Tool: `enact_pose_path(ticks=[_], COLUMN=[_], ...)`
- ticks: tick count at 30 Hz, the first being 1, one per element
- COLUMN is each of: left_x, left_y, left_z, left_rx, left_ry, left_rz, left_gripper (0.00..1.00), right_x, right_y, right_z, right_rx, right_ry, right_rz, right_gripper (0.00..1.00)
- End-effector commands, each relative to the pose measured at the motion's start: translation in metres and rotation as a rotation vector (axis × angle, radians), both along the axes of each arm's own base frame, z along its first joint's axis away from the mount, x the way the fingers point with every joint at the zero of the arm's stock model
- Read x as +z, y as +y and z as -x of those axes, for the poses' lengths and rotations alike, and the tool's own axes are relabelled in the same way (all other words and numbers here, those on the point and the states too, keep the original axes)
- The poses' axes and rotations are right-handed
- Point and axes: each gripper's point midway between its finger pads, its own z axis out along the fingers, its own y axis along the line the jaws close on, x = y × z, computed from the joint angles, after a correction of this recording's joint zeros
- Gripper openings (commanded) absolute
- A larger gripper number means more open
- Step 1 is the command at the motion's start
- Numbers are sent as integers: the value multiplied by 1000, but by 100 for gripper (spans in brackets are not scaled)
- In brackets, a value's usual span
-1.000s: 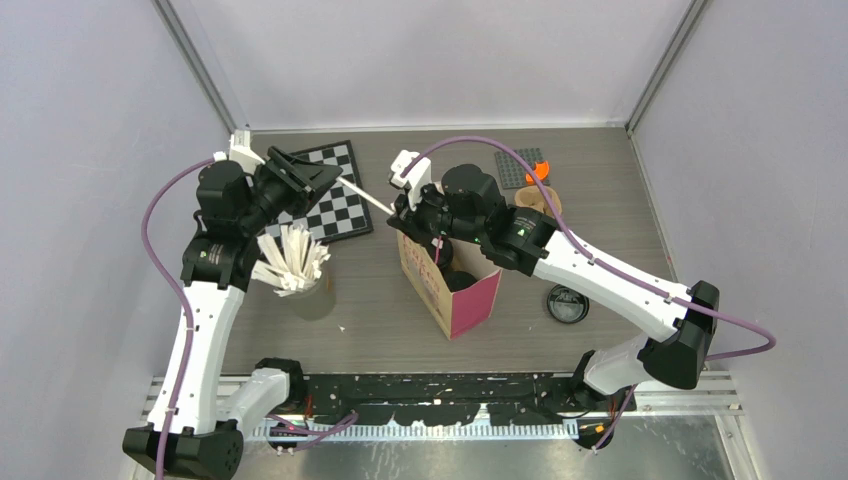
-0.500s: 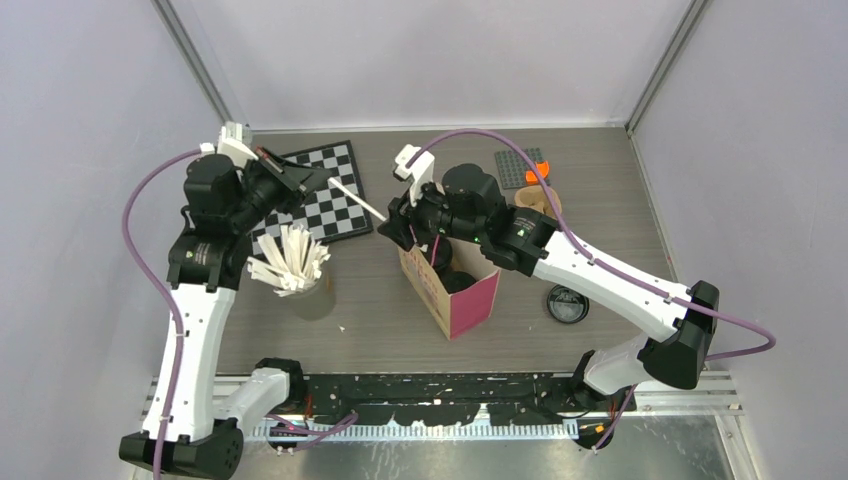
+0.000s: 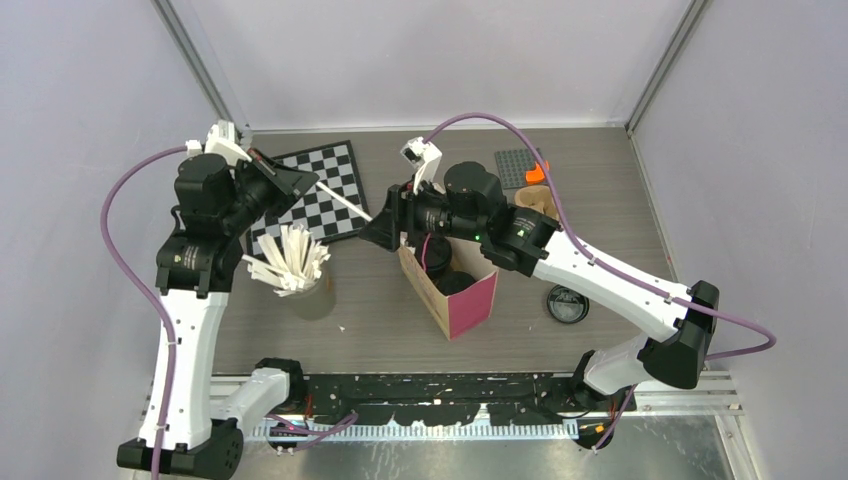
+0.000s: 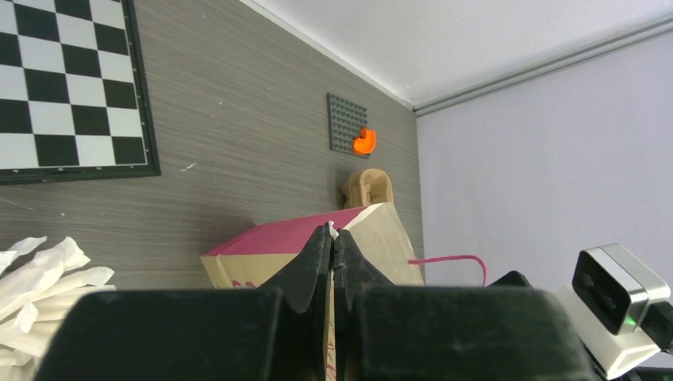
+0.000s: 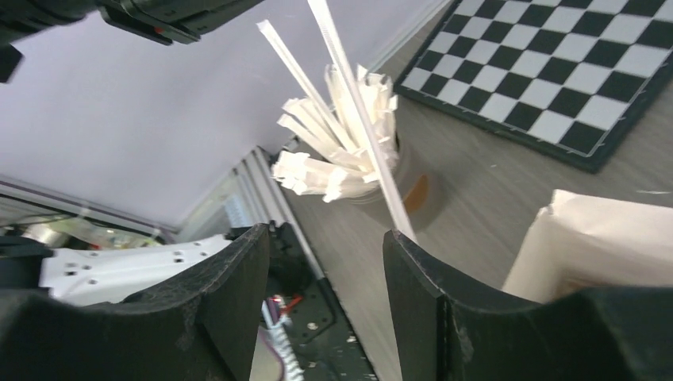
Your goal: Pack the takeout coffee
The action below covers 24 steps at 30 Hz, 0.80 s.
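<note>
The takeout coffee shows only as two black round cup tops point(image 3: 456, 283) inside the open pink-and-brown paper bag point(image 3: 470, 305). My left gripper point(image 3: 310, 182) hovers over the chessboard, shut on a thin white stick point(image 3: 345, 203) that slants toward the bag. In the left wrist view the jaws point(image 4: 332, 232) pinch the stick's tip. My right gripper point(image 3: 378, 236) is open just left of the bag's top. The stick's point(image 5: 361, 119) far end lies beside its right finger point(image 5: 413, 270), which does not grip it. A round black lid point(image 3: 567, 303) lies on the table right of the bag.
A grey cup of white sticks point(image 3: 295, 265) stands left of the bag, below the chessboard point(image 3: 335, 205). A brown cardboard cup carrier point(image 3: 538, 200) sits behind the right arm. A grey studded plate point(image 3: 515, 165) with an orange piece point(image 3: 537, 173) lies at the back.
My left gripper has shut on the white stick and drawn back a little to the left. My right gripper has let go of the stick, opened and swung left of the bag.
</note>
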Motion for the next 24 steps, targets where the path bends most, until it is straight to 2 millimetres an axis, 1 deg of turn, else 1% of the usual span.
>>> enact_pose_path(ticks=[1,5,8,10,12,15,17,19,22,24], left_x=[18,18,17,15,16,22,26,32,40,47], left_y=[9,14,15,15,15,16,17,18,32,47], left_z=[2,7,11,12,15,17,19,23,30,35], left_rx=[18,34,37,34,34,40,41,45,105,167], left_ry=[-65,-69,-66,-59,-58,-68,-72,-78,-78,-87], left_rz=[-71,-109,-114,-112,-110,-108,-111,-122,-169,-229], left_gripper=[0,0,0,0,0,0,0,0,0,0], right_x=[55,68,80,90,102,118,130,144,162,170], right_y=[12,19,24,26,30,38,40,38,33,27], right_z=[20,25,31,29,26,22,21,19,17,19], right_rx=[39,37,65,69,78,104,119,115,104,98], right_ry=[105,171,205,196,151,66,7,-37,-88,-124], right_rz=[-192,-271,-379,-457,-485,-466,-460,-464,-465,-456], right_gripper=[60,60,61,62,62,63,63,64,64,65])
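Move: Between the left fingertips, already pinched, is the upper end of the wrapped straw. From the open right hand this end lies some 9 cm to the left, 6 cm ahead and 4 cm higher. The bag is about 12 cm to the right hand's right, level with it fore and aft and 20 cm lower; the straw cup stands 14 cm to its left, 2 cm back and 25 cm below. Rising about 11 cm and swinging some 5 cm to the left, the empty right hand leaves the straw's lower part and closes in on the left fingertips, first easing back 2 cm, then slightly forward; its wrist tips the fingers up about 20 degrees, jaws staying open. The left hand keeps its pinch, drifting left, back and up by 2–3 cm each. ##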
